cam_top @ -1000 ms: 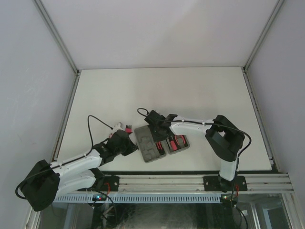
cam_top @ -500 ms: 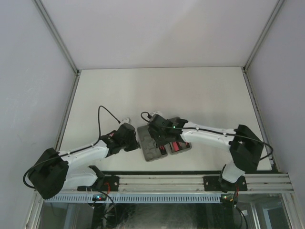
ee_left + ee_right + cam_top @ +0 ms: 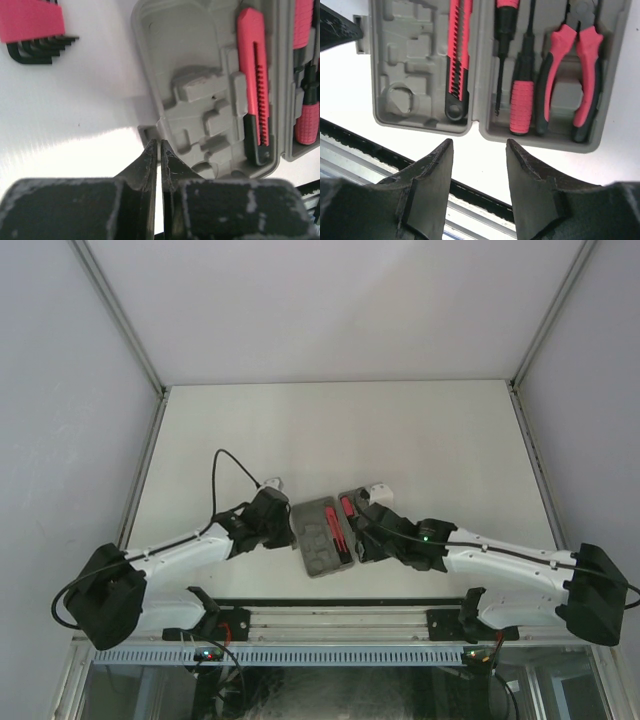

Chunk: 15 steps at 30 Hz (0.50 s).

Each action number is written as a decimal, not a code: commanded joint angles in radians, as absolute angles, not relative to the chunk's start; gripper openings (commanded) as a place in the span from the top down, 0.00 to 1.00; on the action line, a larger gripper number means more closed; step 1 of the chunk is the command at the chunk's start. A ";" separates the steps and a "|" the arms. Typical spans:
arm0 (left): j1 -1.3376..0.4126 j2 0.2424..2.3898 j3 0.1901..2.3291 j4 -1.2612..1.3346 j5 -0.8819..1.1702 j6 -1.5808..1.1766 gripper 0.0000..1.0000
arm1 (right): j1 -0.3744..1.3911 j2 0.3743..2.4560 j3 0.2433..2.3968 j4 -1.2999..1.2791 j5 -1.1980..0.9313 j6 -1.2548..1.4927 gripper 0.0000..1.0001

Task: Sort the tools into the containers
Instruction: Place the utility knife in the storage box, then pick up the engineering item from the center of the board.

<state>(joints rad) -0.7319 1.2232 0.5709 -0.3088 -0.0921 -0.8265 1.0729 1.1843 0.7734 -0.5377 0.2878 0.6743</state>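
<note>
The grey case [image 3: 480, 107] lies open on the table, also seen from above as the case [image 3: 318, 540]. Its left half holds a red utility knife [image 3: 457, 55]. Its right half holds a long thin screwdriver [image 3: 501, 45], a short red-black driver [image 3: 522, 97] and red-handled pliers [image 3: 570, 75]. A red holder of black hex keys [image 3: 31, 25] lies on the table left of the case. My left gripper [image 3: 160, 146] is shut, empty, its tips at the case's left rim by the latch [image 3: 146, 132]. My right gripper [image 3: 479, 145] is open and empty, just off the case's near edge.
The table's near edge and the metal rail [image 3: 470, 200] run nearer the front than my right gripper. From above, my right arm [image 3: 480, 555] covers the case's right half and my left arm [image 3: 190, 555] covers the hex keys. White walls enclose the table [image 3: 400, 430].
My right gripper has opened and drawn back from over the case to its near edge as the arm swung to the right. My left gripper stayed at the case's left rim.
</note>
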 commanded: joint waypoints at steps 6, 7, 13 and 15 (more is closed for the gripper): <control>-0.710 1.312 0.743 -0.358 -0.159 -0.728 0.84 | 1.071 1.054 0.699 -0.517 0.344 0.753 0.54; -0.705 1.306 0.753 -0.370 -0.171 -0.723 0.82 | 1.071 1.041 0.693 -0.521 0.348 0.754 0.54; -0.637 1.206 0.758 -0.447 -0.266 -0.704 0.63 | 1.064 0.962 0.659 -0.525 0.361 0.744 0.54; -0.583 1.166 0.730 -0.459 -0.284 -0.704 0.58 | 1.056 0.957 0.654 -0.526 0.357 0.739 0.54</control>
<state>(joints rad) -0.6571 1.2587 0.7200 -0.4126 -0.2001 -0.7303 1.0679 0.9874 0.6579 -0.5438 0.3347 0.7334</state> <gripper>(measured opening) 0.383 0.461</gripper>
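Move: The hex key set lies about 8 cm ahead and 7 cm left of the left hand, 3 cm lower; the round tape is some 4 cm ahead and 16 cm left. The utility knife, already in the storage box, is about 12 cm to that hand's right and 1 cm ahead. From the right hand, the knife lies roughly 5 cm ahead, 7 cm left and 8 cm below, the hex key set some 12 cm ahead and 26 cm left. Nearer to the hex key set comes the left hand, leaving the storage box's left edge: forward about 4 cm while rising 3 cm, swinging left late and faster, its shut fingers opening to over a third. The right hand, empty and still partly open, eases about 3 cm to the right, away from the knife. ##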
